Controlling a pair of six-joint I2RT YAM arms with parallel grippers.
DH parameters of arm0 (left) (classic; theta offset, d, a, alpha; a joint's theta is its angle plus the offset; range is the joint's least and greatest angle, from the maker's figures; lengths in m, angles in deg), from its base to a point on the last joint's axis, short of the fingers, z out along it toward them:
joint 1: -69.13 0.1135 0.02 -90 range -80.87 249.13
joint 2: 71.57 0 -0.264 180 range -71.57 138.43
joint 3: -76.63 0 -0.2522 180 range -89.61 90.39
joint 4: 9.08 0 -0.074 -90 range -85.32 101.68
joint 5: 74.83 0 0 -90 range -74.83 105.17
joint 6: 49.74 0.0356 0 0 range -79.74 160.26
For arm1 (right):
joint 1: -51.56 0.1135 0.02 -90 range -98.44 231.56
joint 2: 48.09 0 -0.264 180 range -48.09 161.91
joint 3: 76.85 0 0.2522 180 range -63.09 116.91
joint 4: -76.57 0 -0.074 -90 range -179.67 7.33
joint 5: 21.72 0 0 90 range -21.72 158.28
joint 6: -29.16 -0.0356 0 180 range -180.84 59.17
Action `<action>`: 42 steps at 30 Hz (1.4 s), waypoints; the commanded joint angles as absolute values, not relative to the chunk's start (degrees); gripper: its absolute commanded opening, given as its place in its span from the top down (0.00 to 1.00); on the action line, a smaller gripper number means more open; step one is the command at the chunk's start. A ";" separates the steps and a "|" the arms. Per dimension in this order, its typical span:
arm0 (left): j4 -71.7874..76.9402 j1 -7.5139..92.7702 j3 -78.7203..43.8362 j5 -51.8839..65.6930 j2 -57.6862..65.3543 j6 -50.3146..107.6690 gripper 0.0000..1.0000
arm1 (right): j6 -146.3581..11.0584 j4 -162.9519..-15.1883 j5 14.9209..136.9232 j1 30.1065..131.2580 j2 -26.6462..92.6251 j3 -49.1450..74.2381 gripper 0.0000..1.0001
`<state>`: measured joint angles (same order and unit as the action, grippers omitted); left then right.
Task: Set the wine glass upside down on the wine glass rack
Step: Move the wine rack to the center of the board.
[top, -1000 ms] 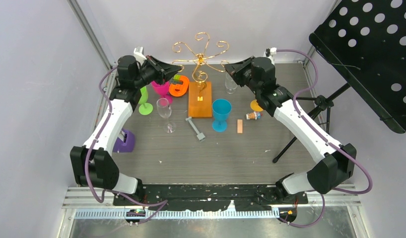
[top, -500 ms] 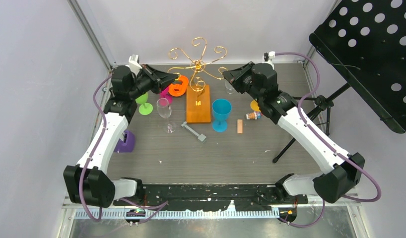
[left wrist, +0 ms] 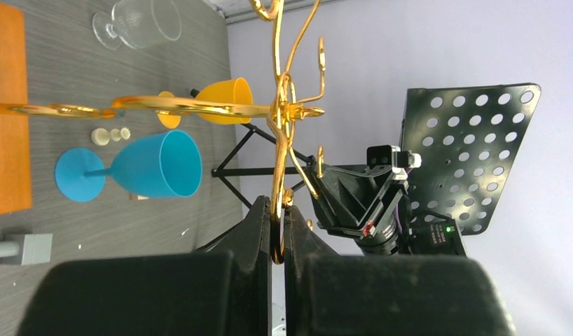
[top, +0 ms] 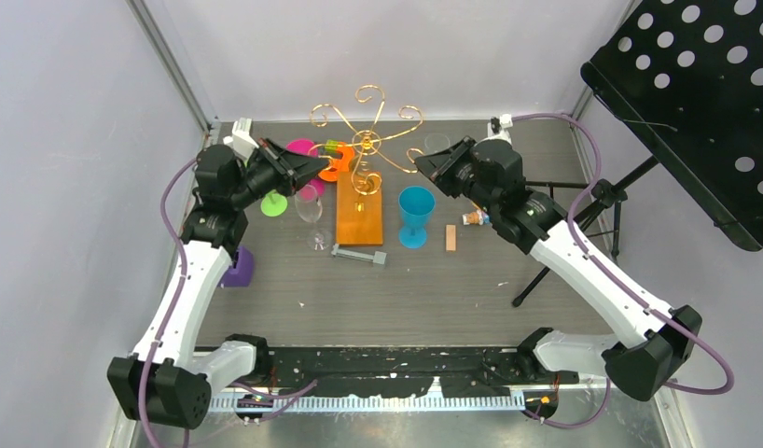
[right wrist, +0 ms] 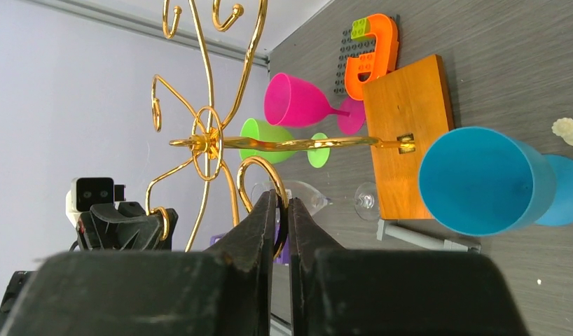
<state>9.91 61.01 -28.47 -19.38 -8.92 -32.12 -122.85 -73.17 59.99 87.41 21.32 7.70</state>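
The wine glass rack (top: 364, 140) is a gold wire stand on an orange wooden base (top: 359, 210) at the table's middle. My left gripper (top: 320, 161) is shut on a left scroll loop of the rack (left wrist: 277, 140). My right gripper (top: 420, 166) is shut on a right scroll loop (right wrist: 221, 143). A clear wine glass (top: 310, 205) stands upright just left of the base, free of both grippers. It shows behind the right fingers (right wrist: 301, 196). A second clear glass (top: 436, 143) stands at the back right (left wrist: 136, 21).
A blue goblet (top: 415, 215) stands right of the base, with pink (top: 301, 147) and green (top: 273, 201) goblets and an orange clamp (top: 337, 163) to its left. A grey T-piece (top: 359, 254) lies against the base's near end. A purple block (top: 238, 268) and a small wooden block (top: 450, 238) are nearby.
Both arms have drawn the rack toward the near edge and slightly left, still gripping its scrolls. The base has slid nearer and pushed the grey T-piece round to lie crosswise.
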 commanded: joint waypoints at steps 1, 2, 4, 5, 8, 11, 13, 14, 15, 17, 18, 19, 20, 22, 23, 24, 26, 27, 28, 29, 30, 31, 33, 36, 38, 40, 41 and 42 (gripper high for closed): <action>9.37 61.31 -29.11 -20.66 -13.51 -28.16 1.00 | -118.96 -76.42 62.00 89.24 16.48 8.55 0.94; 10.57 61.31 -29.46 -20.53 -14.21 -27.53 1.00 | -118.90 -75.76 61.75 89.56 15.77 8.50 0.94; 11.52 61.31 -30.33 -20.43 -15.48 -27.32 1.00 | -118.77 -75.05 61.31 89.99 14.79 8.27 0.94; 11.92 61.28 -30.67 -20.43 -16.16 -27.29 1.00 | -118.76 -74.80 61.19 90.15 14.19 8.21 0.94; 13.86 61.28 -31.21 -20.43 -17.76 -26.76 1.00 | -118.73 -73.49 60.78 91.02 13.17 7.92 0.94; 15.35 61.30 -31.60 -20.34 -19.26 -26.33 1.00 | -119.30 -72.84 60.50 91.94 11.85 7.19 0.94; 15.82 61.31 -31.61 -20.43 -20.11 -26.28 1.00 | -119.70 -72.71 60.27 92.55 11.18 6.68 0.94; 15.98 61.31 -31.63 -20.43 -20.46 -26.32 1.00 | -119.85 -72.53 60.19 92.71 10.91 6.63 0.94; 16.20 61.26 -31.61 -20.43 -20.76 -26.36 1.00 | -119.96 -72.18 60.06 93.18 10.72 6.66 0.94; 16.69 61.30 -31.54 -20.43 -21.45 -26.36 1.00 | -120.14 -71.79 59.65 93.84 10.16 6.72 0.94; 16.97 61.30 -31.53 -20.43 -21.69 -26.44 1.00 | -120.13 -71.59 59.53 94.10 9.82 6.88 0.94; 17.15 61.31 -31.59 -20.50 -22.00 -26.45 1.00 | -120.10 -71.26 59.08 94.53 9.74 6.96 0.94; 17.48 61.31 -31.60 -20.52 -22.31 -26.46 1.00 | -120.02 -71.01 58.89 94.84 9.45 7.18 0.94; 17.71 61.26 -31.58 -20.47 -22.80 -26.53 1.00 | -119.85 -70.57 58.12 95.84 9.07 7.35 0.94; 17.81 61.26 -31.56 -20.51 -23.10 -26.58 1.00 | -119.83 -70.39 57.68 96.11 9.01 7.38 0.94; 17.88 61.30 -31.74 -20.52 -23.38 -26.74 1.00 | -119.86 -70.32 57.53 96.53 8.79 7.35 0.94; 17.86 61.22 -32.14 -20.60 -24.11 -27.17 1.00 | -120.05 -70.20 57.39 97.15 8.49 7.30 0.94; 17.86 61.29 -32.37 -20.52 -24.50 -27.35 1.00 | -120.13 -70.05 57.34 97.33 8.37 7.35 0.94; 17.97 61.26 -32.56 -20.50 -24.88 -27.48 1.00 | -120.10 -69.95 57.04 97.85 8.17 7.42 0.94; 18.11 61.24 -32.80 -20.45 -25.36 -27.57 1.00 | -120.04 -69.88 56.82 98.12 7.96 7.58 0.94; 18.25 61.22 -32.93 -20.43 -25.77 -27.66 1.00 | -119.92 -69.58 56.32 98.60 7.80 7.71 0.94; 18.43 61.22 -33.24 -20.47 -26.17 -27.75 1.00 | -119.75 -69.47 56.06 98.81 7.72 7.96 0.94; 18.84 61.22 -33.65 -20.51 -26.89 -27.92 1.00 | -119.36 -69.10 55.32 99.36 7.44 8.39 0.94; 19.28 61.22 -34.26 -20.59 -27.93 -28.33 1.00 | -119.38 -68.71 54.96 99.88 7.11 8.67 0.94; 19.91 61.22 -34.65 -20.53 -28.70 -28.51 1.00 | -119.68 -68.52 55.21 100.16 6.86 8.59 0.94; 20.69 61.22 -34.92 -20.44 -29.52 -28.47 1.00 | -119.94 -68.31 55.34 100.47 6.62 8.45 0.94; 21.30 61.22 -35.08 -20.39 -29.86 -28.47 1.00 | -120.08 -68.22 55.35 100.62 6.48 8.45 0.94; 21.62 61.22 -35.14 -20.36 -30.31 -28.61 1.00 | -120.23 -67.89 55.29 100.91 6.40 8.45 0.94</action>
<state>24.30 60.96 -35.44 -20.45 -27.96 -30.31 -122.22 -62.20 55.16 99.74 9.86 5.36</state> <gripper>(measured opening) 0.019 0.123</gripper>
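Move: The wine rack is already held, one curled arm in each hand, and goes to the table's middle: some 5 cm back, 8 cm right and 36 cm below the left hand, 5 cm back and 10 cm left of the right. The grey mallet lies across the near edge of its base, 9 cm back and 4 cm right of the left hand. The clear wine glass stands 6 cm left and 3 cm back of the left hand; the blue goblet 3 cm back and 1 cm right of the right hand. The rack is drawn straight back towards the robot, about 9 cm, by both hands together, quicker at first and then easing, its wooden base pushing the mallet along in front of its near edge. Both grippers stay shut on their curls at nearly constant height; the right hand turns some 8 degrees counter-clockwise, the left barely turns. ##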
